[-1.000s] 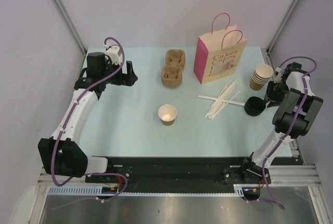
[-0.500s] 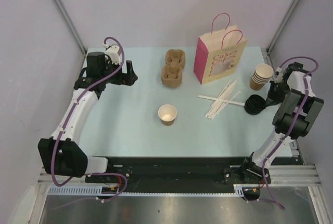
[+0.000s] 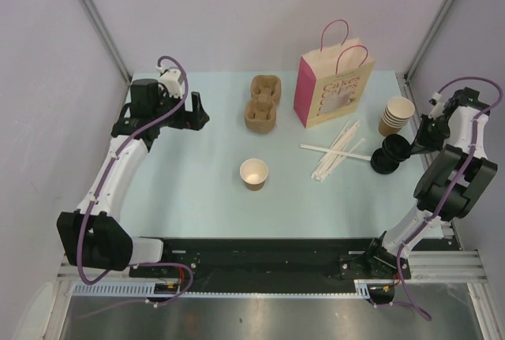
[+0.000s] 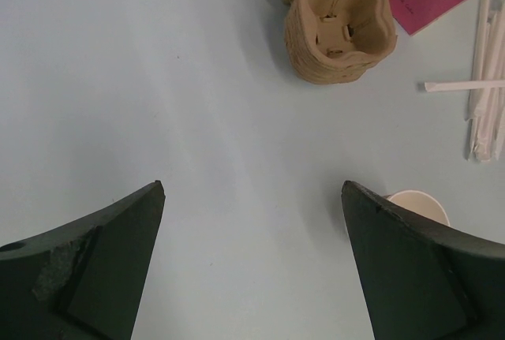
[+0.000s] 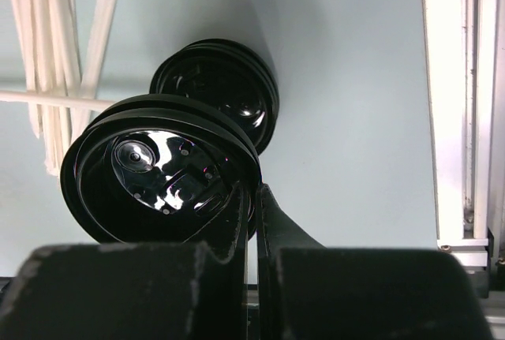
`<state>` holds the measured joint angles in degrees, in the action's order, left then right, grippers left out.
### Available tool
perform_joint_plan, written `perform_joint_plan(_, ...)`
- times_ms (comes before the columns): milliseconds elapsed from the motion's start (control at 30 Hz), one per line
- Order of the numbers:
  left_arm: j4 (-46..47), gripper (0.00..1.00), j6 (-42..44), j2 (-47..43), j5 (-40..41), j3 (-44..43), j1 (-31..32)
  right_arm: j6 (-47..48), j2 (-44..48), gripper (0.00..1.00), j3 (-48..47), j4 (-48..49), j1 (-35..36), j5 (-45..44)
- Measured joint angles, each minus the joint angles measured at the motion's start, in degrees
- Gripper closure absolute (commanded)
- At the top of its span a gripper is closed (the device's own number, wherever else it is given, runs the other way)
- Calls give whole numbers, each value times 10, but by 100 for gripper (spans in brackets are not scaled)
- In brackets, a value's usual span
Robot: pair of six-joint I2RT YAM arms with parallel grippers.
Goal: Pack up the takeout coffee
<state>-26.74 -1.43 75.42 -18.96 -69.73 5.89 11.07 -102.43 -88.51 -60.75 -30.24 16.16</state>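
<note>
The takeout coffee cup (image 3: 254, 173), a small brown paper cup, stands upright and lidless in the middle of the table; its rim (image 4: 418, 202) shows beside my left finger. My right gripper (image 3: 409, 148) (image 5: 252, 198) is shut on the rim of a black plastic lid (image 5: 162, 170) (image 3: 393, 147), held tilted just above a stack of black lids (image 5: 217, 87) (image 3: 383, 166) at the right. My left gripper (image 3: 197, 111) (image 4: 252, 198) hangs open over bare table at the back left, with nothing between its fingers.
A pink paper bag (image 3: 331, 87) stands at the back, with brown pulp cup carriers (image 3: 263, 103) (image 4: 339, 36) to its left. Wrapped straws (image 3: 335, 151) (image 5: 47, 56) lie left of the lids. A stack of pale cups (image 3: 396, 115) stands by the right edge.
My right gripper has shut on the top black lid and raised it off the stack, moving a little to the right. The left arm has not moved.
</note>
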Motion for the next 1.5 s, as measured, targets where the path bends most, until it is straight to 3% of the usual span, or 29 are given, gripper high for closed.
perform_joint_plan(233,24,1,9,-24,-42,34,32,1,-12,100,0,4,16,15)
perform_joint_plan(467,48,1,24,37,-67,0,186,6,-24,100,21,25,34,7)
perform_joint_plan(600,55,0,24,74,-70,-21,232,7,-30,100,35,39,43,-13)
perform_joint_plan(733,60,0,24,74,-64,-21,234,11,-32,98,38,52,48,-34)
perform_joint_plan(933,61,0,24,71,-52,-21,232,17,-32,87,40,62,46,-58)
perform_joint_plan(1067,61,0,25,65,-50,-21,232,20,-32,67,40,63,46,-65)
perform_joint_plan(1167,61,0,25,63,-49,-21,232,21,-32,72,41,62,45,-67)
perform_joint_plan(1233,61,0,25,62,-50,-21,232,21,-32,84,41,61,45,-67)
perform_joint_plan(1300,61,0,25,62,-50,-20,232,21,-32,85,41,60,45,-66)
perform_joint_plan(1500,61,1,29,54,-50,-11,232,26,-32,63,41,48,45,-54)
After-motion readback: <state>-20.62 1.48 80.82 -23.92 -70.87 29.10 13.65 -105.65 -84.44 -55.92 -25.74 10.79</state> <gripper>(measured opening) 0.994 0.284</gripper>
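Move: My right hand grips the upturned black lids by their right rim. The rest of the lid stack lies about 5 cm to its left, 1 cm ahead and 7 cm below. The stacked paper cups stand some 12 cm ahead and 6 cm left, the straws 22 cm left and 4 cm ahead. The single cup is roughly 17 cm right of my empty left hand, 13 cm back and 15 cm lower; the cup carrier is about 9 cm ahead and 20 cm right. I ease my right hand left, then down about 4 cm onto the lid stack with the lids still pinched. I slide back right a little and let the fingers part slightly around the near rim, one inside and one outside. Meanwhile my open left hand sweeps right some 17 cm and back about 5 cm towards the single cup, turning 30 degrees clockwise, then waits above it. ##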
